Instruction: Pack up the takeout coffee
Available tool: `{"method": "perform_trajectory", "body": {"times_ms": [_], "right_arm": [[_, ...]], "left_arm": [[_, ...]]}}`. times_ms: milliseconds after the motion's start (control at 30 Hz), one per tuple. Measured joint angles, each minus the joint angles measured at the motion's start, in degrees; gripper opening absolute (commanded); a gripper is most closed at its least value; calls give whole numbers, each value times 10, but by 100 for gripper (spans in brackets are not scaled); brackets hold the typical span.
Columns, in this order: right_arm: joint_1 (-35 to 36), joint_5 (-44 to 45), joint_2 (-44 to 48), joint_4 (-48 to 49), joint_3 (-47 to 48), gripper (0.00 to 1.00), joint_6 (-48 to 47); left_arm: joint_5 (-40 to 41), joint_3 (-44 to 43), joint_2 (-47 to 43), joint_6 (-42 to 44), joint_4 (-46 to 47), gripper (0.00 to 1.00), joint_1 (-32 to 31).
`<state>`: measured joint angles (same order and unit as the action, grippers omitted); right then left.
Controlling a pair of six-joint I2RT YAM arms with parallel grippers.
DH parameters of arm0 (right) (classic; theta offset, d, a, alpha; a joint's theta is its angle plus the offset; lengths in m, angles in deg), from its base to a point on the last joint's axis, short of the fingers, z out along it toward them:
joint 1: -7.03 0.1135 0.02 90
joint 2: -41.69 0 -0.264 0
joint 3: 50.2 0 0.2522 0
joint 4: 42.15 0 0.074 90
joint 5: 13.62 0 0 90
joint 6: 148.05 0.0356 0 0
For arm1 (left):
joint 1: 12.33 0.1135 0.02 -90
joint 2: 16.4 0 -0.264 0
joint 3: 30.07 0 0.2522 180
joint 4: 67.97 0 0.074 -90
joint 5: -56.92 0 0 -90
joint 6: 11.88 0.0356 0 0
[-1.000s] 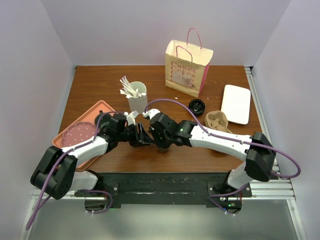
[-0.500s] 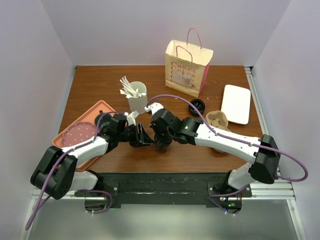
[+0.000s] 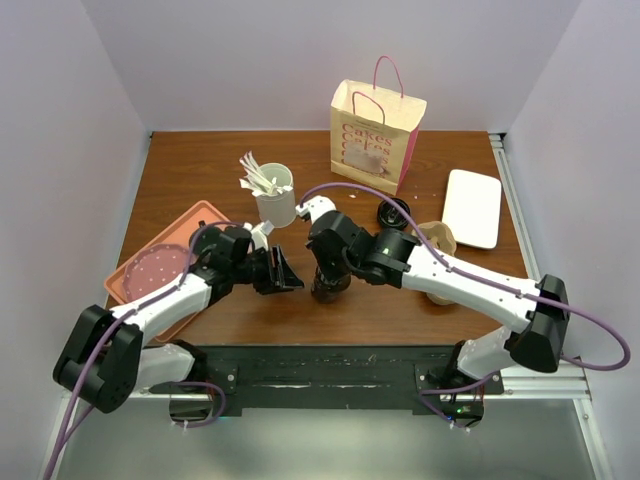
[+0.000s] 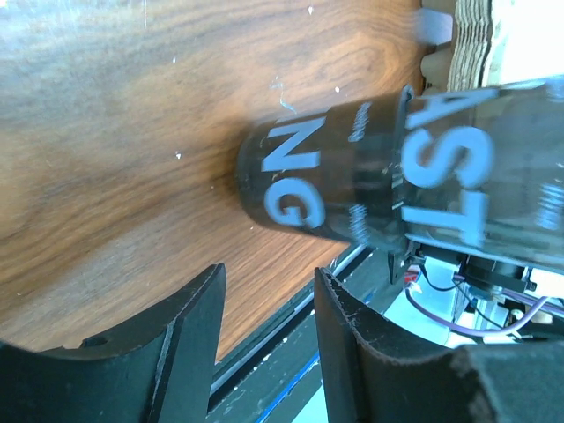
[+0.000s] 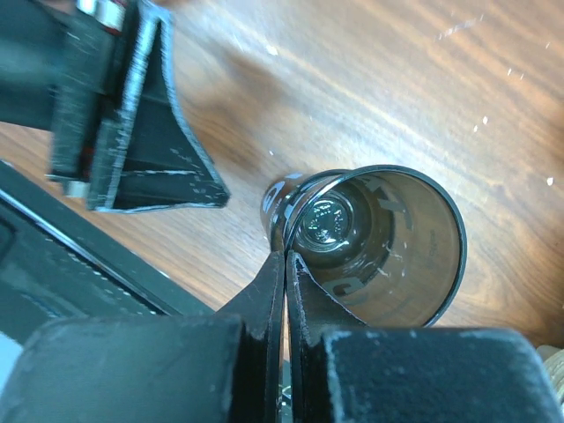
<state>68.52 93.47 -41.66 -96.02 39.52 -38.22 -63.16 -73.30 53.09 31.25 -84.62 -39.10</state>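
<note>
The takeout coffee (image 3: 328, 289) is a dark cup with pale lettering (image 4: 352, 167), near the table's front edge. It has no lid on, and its open mouth faces the right wrist camera (image 5: 388, 238). My right gripper (image 3: 326, 268) is shut on the cup's near rim (image 5: 286, 257), one finger inside the wall and one outside. My left gripper (image 3: 287, 276) stands open just left of the cup, its fingers (image 4: 198, 308) apart from it with nothing between them (image 4: 264, 295). A round black lid (image 3: 394, 212) lies on the table to the back right.
A white cup of stirrers (image 3: 275, 196) stands behind the grippers. The paper bag (image 3: 375, 135) is at the back. To the right are the tan cup carrier (image 3: 440, 243) and a white tray (image 3: 472, 207). An orange tray (image 3: 150, 272) lies on the left.
My right arm has swung its elbow out to the right and its wrist has turned over the cup, still gripping the rim. The left gripper stays open beside it.
</note>
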Motion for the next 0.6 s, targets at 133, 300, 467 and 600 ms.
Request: {"method": "perform_trajectory", "body": {"times_ms": [133, 300, 467, 600], "right_arm": [[0, 1, 16, 0, 14, 0, 0], [0, 3, 17, -8, 31, 0, 0], [0, 26, 17, -26, 70, 0, -4], [-2, 64, 16, -30, 99, 0, -19]], "left_arm": [[10, -12, -5, 4, -16, 50, 0], [22, -21, -17, 10, -37, 50, 0], [34, -26, -29, 12, -54, 51, 0], [41, -35, -39, 25, -73, 53, 0]]}}
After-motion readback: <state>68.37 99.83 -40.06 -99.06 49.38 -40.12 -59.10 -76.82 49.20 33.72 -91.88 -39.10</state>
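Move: The right hand has the upper dark cup by its rim, partly drawn out of the lower cup; the lower cup's middle is about 14 cm below that hand, 3 cm ahead and 1 cm to its right. From the lower cup, the black lid lies some 26 cm farther out and 18 cm to the right, the straw pot about 24 cm farther out and 13 cm to the left. From the left hand, the lower cup is roughly 1 cm ahead, 6 cm to the right and 2 cm lower. With its shut fingers still pinching the upper cup's rim, the right hand draws that cup up out of the lower one by about 7.5 cm, nearly straight up at first, then faster and easing about 2 cm forward while the fingertips tilt up some 10 degrees. The left hand, already clear of the lower cup with its fingers half open, backs off a little farther, rising some 1.5 cm and drifting about 1 cm to the left with its opening unchanged. ##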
